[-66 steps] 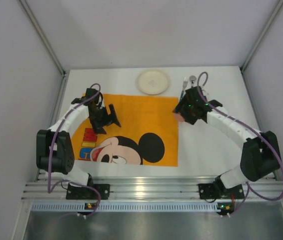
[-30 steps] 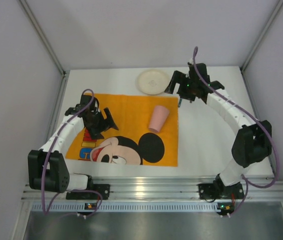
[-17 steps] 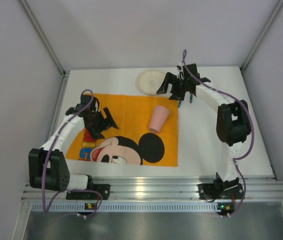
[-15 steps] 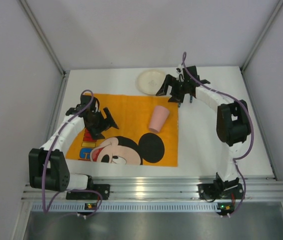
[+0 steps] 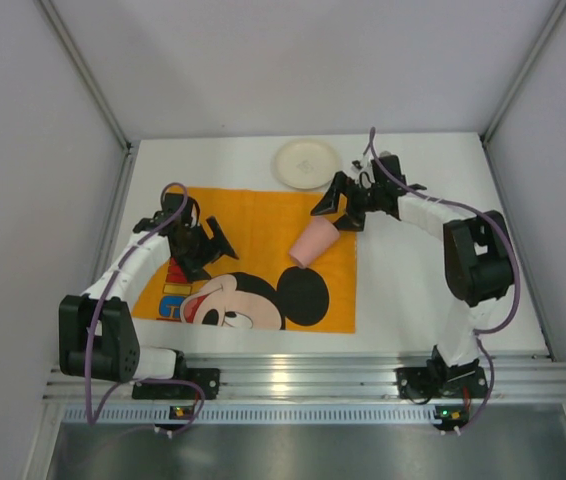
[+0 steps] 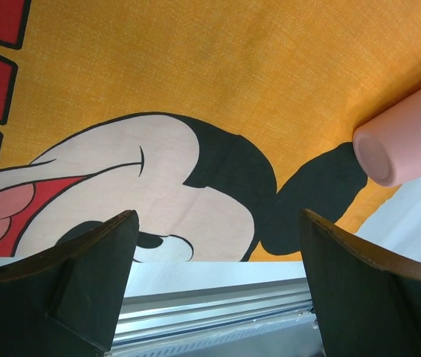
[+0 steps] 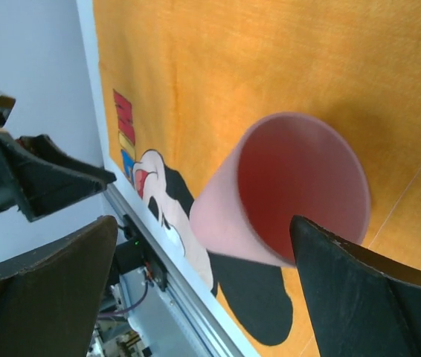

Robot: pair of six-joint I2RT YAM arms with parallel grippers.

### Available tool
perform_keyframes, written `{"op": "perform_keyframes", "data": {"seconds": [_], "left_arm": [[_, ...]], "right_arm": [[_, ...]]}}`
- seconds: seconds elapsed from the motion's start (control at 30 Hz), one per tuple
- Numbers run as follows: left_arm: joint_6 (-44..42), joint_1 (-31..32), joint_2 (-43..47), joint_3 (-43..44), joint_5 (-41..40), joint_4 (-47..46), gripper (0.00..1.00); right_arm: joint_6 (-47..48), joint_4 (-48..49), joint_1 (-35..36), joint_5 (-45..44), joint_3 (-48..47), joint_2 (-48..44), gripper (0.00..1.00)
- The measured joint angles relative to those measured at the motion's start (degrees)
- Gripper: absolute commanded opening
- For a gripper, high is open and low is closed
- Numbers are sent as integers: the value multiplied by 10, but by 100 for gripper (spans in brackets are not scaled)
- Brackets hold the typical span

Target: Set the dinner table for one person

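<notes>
A pink cup (image 5: 312,244) is tipped over on the orange cartoon-mouse placemat (image 5: 253,215), which lies on the white dinner table (image 5: 418,290). The cup's open mouth (image 7: 300,186) faces my right gripper (image 5: 335,207). That gripper is open, with a finger on either side of the cup's rim; whether a finger touches it I cannot tell. My left gripper (image 5: 217,250) hovers open over the mat's left half with nothing between its fingers. In the left wrist view the cup's closed base (image 6: 407,145) shows at the right edge. A round white plate (image 5: 305,164) sits on the table behind the mat.
A ribbed aluminium rail (image 5: 293,378) runs along the table's near edge. Grey walls close in the left, right and back sides. The right forearm (image 5: 418,208) reaches across the back right of the table.
My right gripper has moved left from the mat's right edge and opened wider. The cup, already on its side before, has now turned so its base points more toward the near left. The left arm has hardly moved.
</notes>
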State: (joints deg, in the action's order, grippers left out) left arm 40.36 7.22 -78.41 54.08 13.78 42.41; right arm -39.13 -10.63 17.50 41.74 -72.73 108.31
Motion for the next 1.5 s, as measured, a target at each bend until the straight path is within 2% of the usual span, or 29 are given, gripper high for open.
{"op": "perform_keyframes", "data": {"seconds": [0.3,0.6,0.67,0.7,0.77,0.8,0.87,0.9,0.93,1.0,1.07,1.13,1.37,1.43,1.5], "left_arm": [[0,0,0,-16,0,-9,92],[-9,0,7,-17,0,-9,92],[-11,0,13,-18,0,-8,92],[-13,0,17,-21,0,-9,92],[-13,0,24,-26,0,-8,92],[-14,0,28,-29,0,-8,92],[-15,0,35,-36,0,-7,92],[-15,0,38,-38,0,-6,92],[-15,0,42,-41,0,-6,92],[-15,0,47,-45,0,-4,92],[-16,0,51,-48,-1,-3,92],[-16,0,55,-48,-2,-2,92],[-27,0,75,-48,-11,9,93],[-30,0,79,-47,-12,13,93],[-31,0,80,-47,-12,15,93]], "right_arm": [[-7,29,0,39,84,-103,96],[-57,104,12,52,200,-115,89],[-64,117,17,51,204,-115,77],[-68,126,20,51,204,-115,66],[-75,141,24,51,205,-115,52],[-76,146,26,49,206,-115,36],[-79,151,28,47,206,-115,22],[-79,153,27,45,206,-116,9],[-76,151,27,44,204,-116,3],[-65,127,22,43,189,-116,0],[-37,63,20,32,139,-113,0],[5,-24,17,3,48,-100,0],[170,-324,16,-203,-462,25,0],[197,-376,19,-263,-535,42,0],[217,-422,23,-317,-553,48,0]]}}
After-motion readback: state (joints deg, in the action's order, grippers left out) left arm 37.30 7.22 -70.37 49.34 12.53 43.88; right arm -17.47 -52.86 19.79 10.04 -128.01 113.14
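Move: The pink cup lies on its side on the mat, about 7 cm back from the right hand, 4 cm to its left and 4 cm below. From that hand, the plate is some 11 cm ahead and 6 cm left, the fork about 6 cm ahead and 8 cm right, both roughly 8 cm down. From the left hand, the cup is about 5 cm ahead, 23 cm right and 3 cm lower. The right hand backs 8 cm, pinches the cup's rim, then lifts it 18 cm while swinging 16 forward. ##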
